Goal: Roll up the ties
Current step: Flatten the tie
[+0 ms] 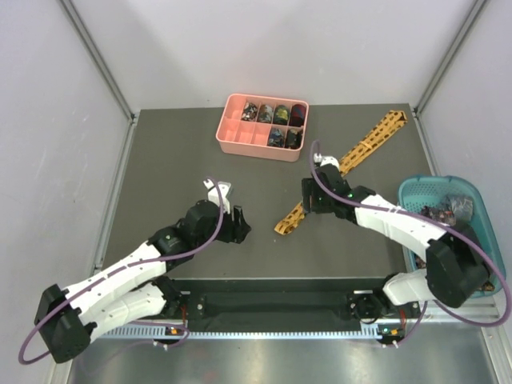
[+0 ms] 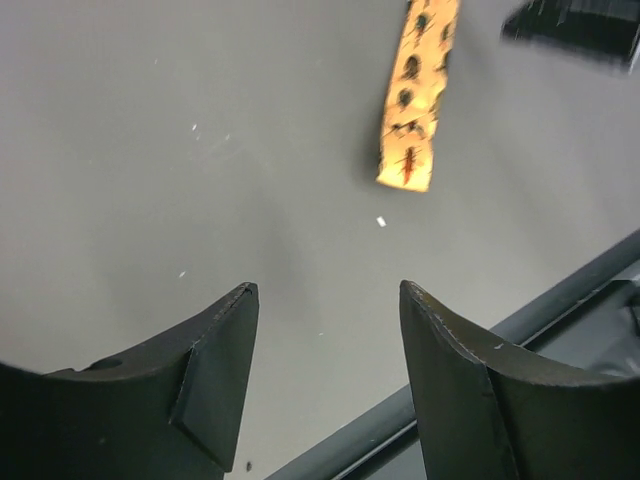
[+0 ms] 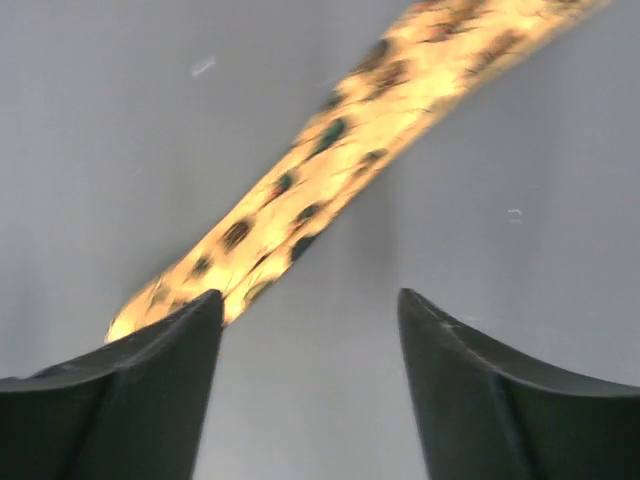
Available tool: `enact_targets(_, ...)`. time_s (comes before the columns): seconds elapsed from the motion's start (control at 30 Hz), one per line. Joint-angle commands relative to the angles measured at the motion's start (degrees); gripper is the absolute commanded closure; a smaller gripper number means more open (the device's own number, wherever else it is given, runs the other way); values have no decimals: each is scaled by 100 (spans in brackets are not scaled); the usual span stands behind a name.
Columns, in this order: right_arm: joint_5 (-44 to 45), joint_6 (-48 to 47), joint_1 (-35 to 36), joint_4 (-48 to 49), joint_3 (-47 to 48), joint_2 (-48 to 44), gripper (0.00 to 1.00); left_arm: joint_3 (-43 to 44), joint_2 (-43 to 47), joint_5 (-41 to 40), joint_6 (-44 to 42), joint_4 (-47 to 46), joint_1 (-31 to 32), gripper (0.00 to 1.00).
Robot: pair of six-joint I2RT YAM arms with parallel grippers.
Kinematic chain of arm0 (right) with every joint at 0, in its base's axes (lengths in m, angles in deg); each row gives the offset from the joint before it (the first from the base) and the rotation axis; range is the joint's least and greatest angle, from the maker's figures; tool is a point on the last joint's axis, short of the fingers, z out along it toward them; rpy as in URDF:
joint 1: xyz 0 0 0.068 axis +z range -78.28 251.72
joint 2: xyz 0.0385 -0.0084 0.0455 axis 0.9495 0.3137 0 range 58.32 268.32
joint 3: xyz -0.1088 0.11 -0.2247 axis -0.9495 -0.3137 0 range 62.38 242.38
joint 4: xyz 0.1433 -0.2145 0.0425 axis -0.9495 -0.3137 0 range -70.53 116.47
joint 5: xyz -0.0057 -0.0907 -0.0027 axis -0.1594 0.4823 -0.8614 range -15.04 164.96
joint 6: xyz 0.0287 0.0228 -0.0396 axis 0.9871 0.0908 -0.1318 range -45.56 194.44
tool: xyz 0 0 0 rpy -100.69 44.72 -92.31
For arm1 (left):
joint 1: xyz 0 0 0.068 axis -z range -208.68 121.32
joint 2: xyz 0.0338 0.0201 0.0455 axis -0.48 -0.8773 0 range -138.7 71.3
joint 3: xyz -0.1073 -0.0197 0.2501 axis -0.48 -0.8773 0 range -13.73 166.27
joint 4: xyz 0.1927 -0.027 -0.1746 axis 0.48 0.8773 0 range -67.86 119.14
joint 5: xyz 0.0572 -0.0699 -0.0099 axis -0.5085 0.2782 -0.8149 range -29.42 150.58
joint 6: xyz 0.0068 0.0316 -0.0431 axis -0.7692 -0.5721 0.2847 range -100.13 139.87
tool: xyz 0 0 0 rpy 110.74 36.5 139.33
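Note:
A golden-yellow tie point(image 1: 352, 156) with a dark lattice lies flat and unrolled, running diagonally from the back right to its narrow end point(image 1: 286, 222) mid-table. My right gripper point(image 1: 305, 200) hovers open just above that narrow end. In the right wrist view the tie point(image 3: 330, 170) passes beyond the left fingertip, and nothing is between the jaws of my right gripper point(image 3: 310, 300). My left gripper point(image 1: 242, 227) is open and empty, to the left of the tie's end. In the left wrist view the tie's end point(image 2: 408, 140) lies ahead of my left gripper point(image 2: 328, 295).
A pink compartment tray point(image 1: 232, 138) stands at the back centre with several rolled ties point(image 1: 276, 116) in its right cells. A teal basket point(image 1: 416, 192) at the right edge holds more dark ties point(image 1: 448, 210). The table's front rail point(image 2: 560, 300) runs close to the left gripper.

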Motion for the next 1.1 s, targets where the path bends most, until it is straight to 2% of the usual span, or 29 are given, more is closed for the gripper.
enact_targets(0.0,-1039,-1360,242,978,-185,-394,37,117,246,102,65,9,-1,36)
enact_targets(0.03,-1129,-1483,346,978,-177,-368,39,143,246,84,56,61,-10,37)
enact_targets(0.2,-1946,-2143,646,944,225,150,65,293,246,58,56,185,-1,36)
enact_targets(0.23,-1886,-2170,699,891,350,447,71,319,264,136,65,202,-1,37)
enact_targets(0.27,-1807,-2144,760,856,473,606,85,346,273,163,91,194,-1,37)
enact_targets(0.37,-1789,-2048,804,741,842,1143,100,381,282,225,47,229,-1,36)
enact_targets(0.5,-1570,-1854,822,969,677,1320,100,381,150,260,30,282,-1,36)
enact_targets(0.7,-1253,-1625,962,1224,70,960,100,293,53,321,29,176,-1,36)
enact_targets(0.97,-884,-1071,1507,1777,-475,942,100,179,-26,348,-41,194,-10,36)
enact_targets(1.07,-647,-1010,1534,1699,-432,863,100,144,0,321,-32,194,-1,36)
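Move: The near end of the yellow tie lies about 6 cm back and 10 cm to the left of the right hand, roughly 7 cm below it. From that end the tie runs out to its far end, some 33 cm ahead and 33 cm to the right of the right hand; the pink divided box stands about 26 cm ahead and 16 cm to its left. From the left hand, the near end is about 4 cm ahead, 14 cm to the right and 10 cm below. The right hand swings left about 10 cm to the tie's near end, rising slightly at first, turning some 30 degrees counter-clockwise and shutting its open fingers on nothing. It then sinks and draws back about 6 cm towards the base, slanting down until the closed fingertips rest on top of the tie a few centimetres short of its near end. ##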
